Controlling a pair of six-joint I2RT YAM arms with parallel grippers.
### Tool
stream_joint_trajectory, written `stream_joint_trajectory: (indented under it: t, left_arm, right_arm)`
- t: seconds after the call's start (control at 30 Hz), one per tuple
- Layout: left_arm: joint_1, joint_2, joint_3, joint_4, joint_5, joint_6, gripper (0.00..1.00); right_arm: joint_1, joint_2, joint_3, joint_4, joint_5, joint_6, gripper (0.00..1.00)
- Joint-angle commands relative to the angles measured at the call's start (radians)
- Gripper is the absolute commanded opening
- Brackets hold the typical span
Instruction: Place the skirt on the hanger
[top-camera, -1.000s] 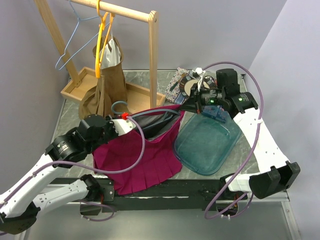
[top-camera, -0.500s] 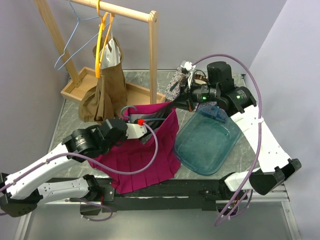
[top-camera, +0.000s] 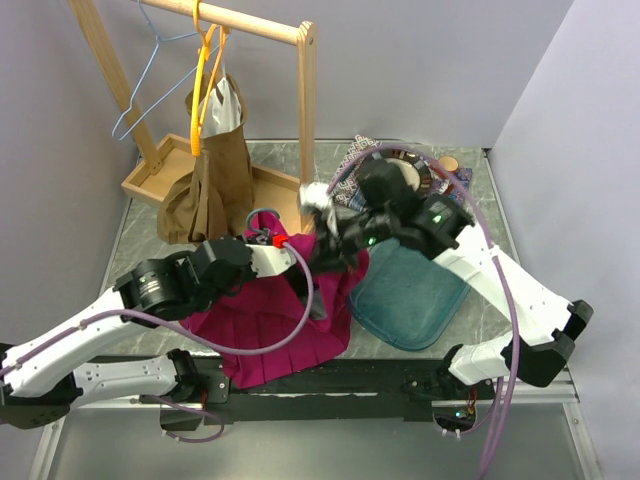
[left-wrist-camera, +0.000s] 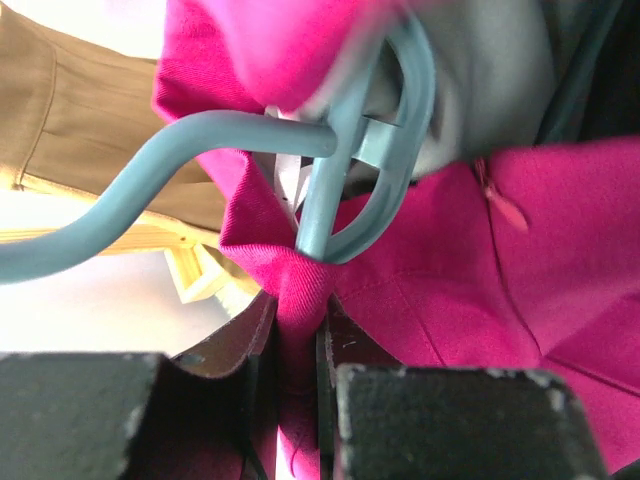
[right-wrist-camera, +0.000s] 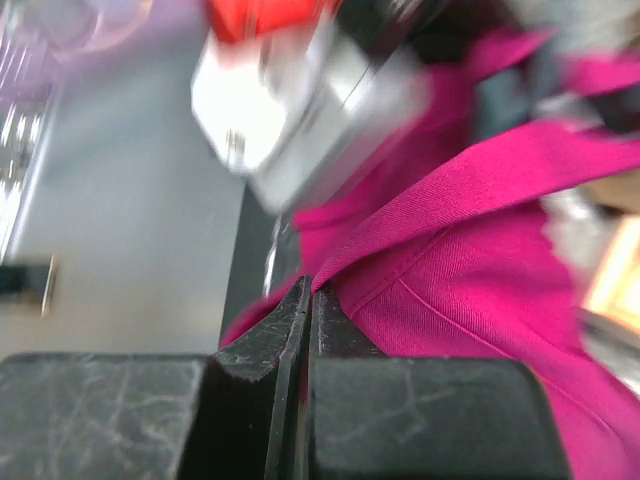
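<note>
The magenta skirt (top-camera: 262, 330) lies on the table's front left, its waistband lifted between both grippers. My left gripper (top-camera: 305, 255) is shut on a fold of the skirt (left-wrist-camera: 298, 300), right below the teal hanger (left-wrist-camera: 335, 165), whose hook curves off to the left. The hanger's hook (top-camera: 262, 215) also shows in the top view. My right gripper (top-camera: 335, 240) is shut on the skirt's waistband edge (right-wrist-camera: 440, 170), close against the left gripper's white and red body (right-wrist-camera: 300, 90).
A wooden rack (top-camera: 305, 110) stands at the back left, with a brown garment (top-camera: 205, 180) on an orange hanger and an empty blue wire hanger (top-camera: 140, 95). A blue-green tray (top-camera: 410, 290) lies right of the skirt. Patterned cloth (top-camera: 410, 165) lies at the back.
My right gripper has swung left and down with the waistband, closing in on the left gripper. The left gripper has shifted a little right. The skirt's opening has bunched up.
</note>
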Motion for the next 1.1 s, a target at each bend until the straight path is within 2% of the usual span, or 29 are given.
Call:
stream_joint_trajectory:
  t: [0.0, 0.17, 0.3, 0.4, 0.6, 0.7, 0.8, 0.93, 1.07]
  left_arm:
    - [-0.003, -0.042, 0.046, 0.112, 0.0, -0.094, 0.01]
    - [-0.004, -0.076, 0.098, 0.147, -0.011, -0.145, 0.01]
    - [-0.003, -0.082, 0.193, 0.164, -0.016, -0.191, 0.01]
    - [-0.003, -0.091, 0.227, 0.152, -0.011, -0.206, 0.01]
    - [-0.003, -0.099, 0.147, 0.121, 0.023, -0.208, 0.01]
    - [-0.003, -0.091, 0.124, 0.152, 0.026, -0.192, 0.01]
    - [-0.003, -0.09, 0.124, 0.204, 0.038, -0.172, 0.01]
    - [-0.003, -0.094, 0.119, 0.256, 0.076, -0.149, 0.01]
    - [-0.004, -0.117, 0.061, 0.293, 0.165, -0.094, 0.01]
  right_arm:
    - [0.052, -0.037, -0.036, -0.076, -0.06, -0.155, 0.0]
    - [0.093, -0.038, -0.019, -0.111, -0.037, -0.211, 0.0]
    - [0.179, 0.024, 0.053, -0.21, 0.11, -0.258, 0.0]
    - [0.161, 0.065, 0.242, -0.281, 0.118, -0.288, 0.0]
    - [0.115, 0.005, 0.352, -0.237, 0.131, -0.277, 0.0]
    - [0.125, 0.011, 0.285, -0.246, 0.053, -0.28, 0.0]
    - [0.171, 0.043, 0.172, -0.252, 0.066, -0.295, 0.01]
    - [0.197, 0.092, 0.105, -0.318, 0.063, -0.383, 0.12]
    - [0.191, 0.074, 0.148, -0.386, 0.069, -0.419, 0.37]
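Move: The left hand still pinches the skirt's waistband just short of the hanger neck, which is about 4 cm ahead; the brown bag is some 18 cm ahead of that hand and 11 cm to its left. The shut right fingers hold a fold of the waistband. From them the hanger neck is about 12 cm ahead and 14 cm left, at much the same height, while the basket's middle is roughly 8 cm ahead, 23 cm right and 15 cm lower. Still gripping the waistband fold, the right hand eases back some 3 cm, flicks up about 9 cm, then drops 10 cm, its fingers opening about a quarter on the way down to let the skirt go. The left hand keeps its pinch, lifting about 6 cm and settling a little lower, and rolls nearly 20 degrees, left side down. ##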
